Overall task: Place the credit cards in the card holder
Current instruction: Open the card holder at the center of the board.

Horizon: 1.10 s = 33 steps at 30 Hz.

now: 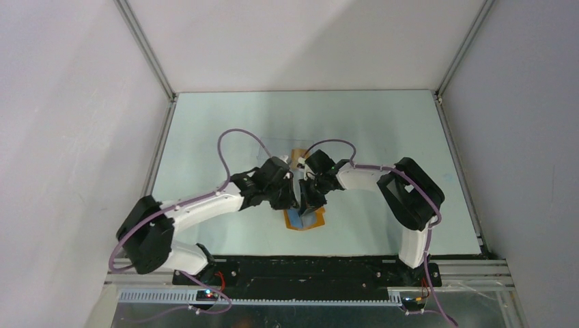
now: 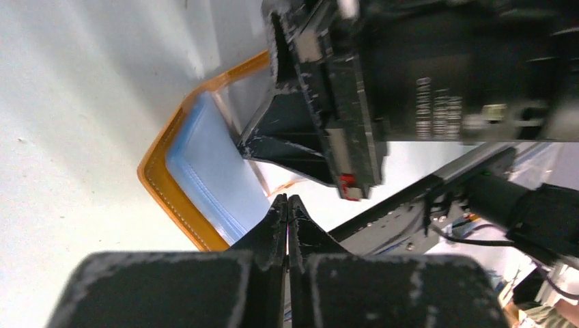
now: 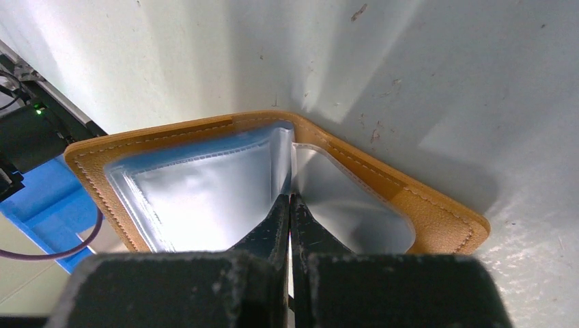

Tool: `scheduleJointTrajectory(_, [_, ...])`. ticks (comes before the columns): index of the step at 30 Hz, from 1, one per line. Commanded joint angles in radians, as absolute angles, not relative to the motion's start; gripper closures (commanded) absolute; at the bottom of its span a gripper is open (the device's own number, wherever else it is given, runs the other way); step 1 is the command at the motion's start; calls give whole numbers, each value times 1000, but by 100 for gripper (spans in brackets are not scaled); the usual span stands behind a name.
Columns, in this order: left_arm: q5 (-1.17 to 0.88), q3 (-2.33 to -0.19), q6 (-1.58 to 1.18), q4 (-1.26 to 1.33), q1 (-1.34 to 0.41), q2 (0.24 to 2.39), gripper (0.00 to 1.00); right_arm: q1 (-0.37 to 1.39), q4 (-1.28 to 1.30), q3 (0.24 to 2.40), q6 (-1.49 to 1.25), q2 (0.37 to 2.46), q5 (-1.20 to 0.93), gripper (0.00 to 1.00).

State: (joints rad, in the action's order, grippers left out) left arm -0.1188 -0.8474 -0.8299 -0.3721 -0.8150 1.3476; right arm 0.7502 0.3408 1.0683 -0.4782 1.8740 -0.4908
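The card holder (image 1: 306,221) lies open near the table's middle, orange rim and blue inner panels up. It shows in the left wrist view as the card holder (image 2: 205,164) and in the right wrist view as the card holder (image 3: 423,212). My right gripper (image 3: 290,198) is shut on a raised fold of its glossy inner pocket. My left gripper (image 2: 287,199) is shut just beside the blue panel, with nothing seen between its fingers. Both grippers meet above the holder, left gripper (image 1: 290,195) and right gripper (image 1: 308,203). A tan-orange credit card (image 1: 298,154) lies just beyond them, partly hidden.
A clear plastic case (image 1: 270,146) lies faintly visible behind the left arm. White walls and metal frame rails (image 1: 164,102) close in the table on three sides. The black base rail (image 1: 307,270) runs along the near edge.
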Motion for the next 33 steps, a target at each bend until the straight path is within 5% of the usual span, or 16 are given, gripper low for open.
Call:
scheduleJointTrajectory(1, [-94, -871, -829, -380, -839, 1425, 100, 750, 332, 1058, -485, 1941, -435, 100])
scheduleJointTrajectory(23, [48, -878, -908, -618, -838, 1653, 100, 702, 646, 1058, -389, 1981, -86, 100])
scheduleJointTrajectory(33, [49, -893, -909, -641, -838, 1688, 100, 644, 652, 1020, -373, 1919, -126, 100])
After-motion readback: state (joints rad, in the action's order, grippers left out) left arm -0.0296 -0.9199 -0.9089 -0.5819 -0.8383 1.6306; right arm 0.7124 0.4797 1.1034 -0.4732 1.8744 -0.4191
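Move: Just right of the right hand's closed tips, which rest near the fold, lies the middle of the half-open card holder, about 1 cm to the right and 1 cm below. From the raised left hand the same middle is some 9 cm below, about 1 cm back and 1 cm right. The tan card lies roughly 19 cm straight ahead of the right hand; the clear tray's middle is about 20 cm ahead and 4 cm left of it. Dropping about 8 cm while shifting some 3 cm left and 2 cm back, the shut left fingers come down onto the card holder's blue pocket and stay there, turning to point almost straight down. The right hand first holds by the fold, then, keeping low with its fingers shut, draws about 2.5 cm to the right onto the clear pocket, away from the left tips. ##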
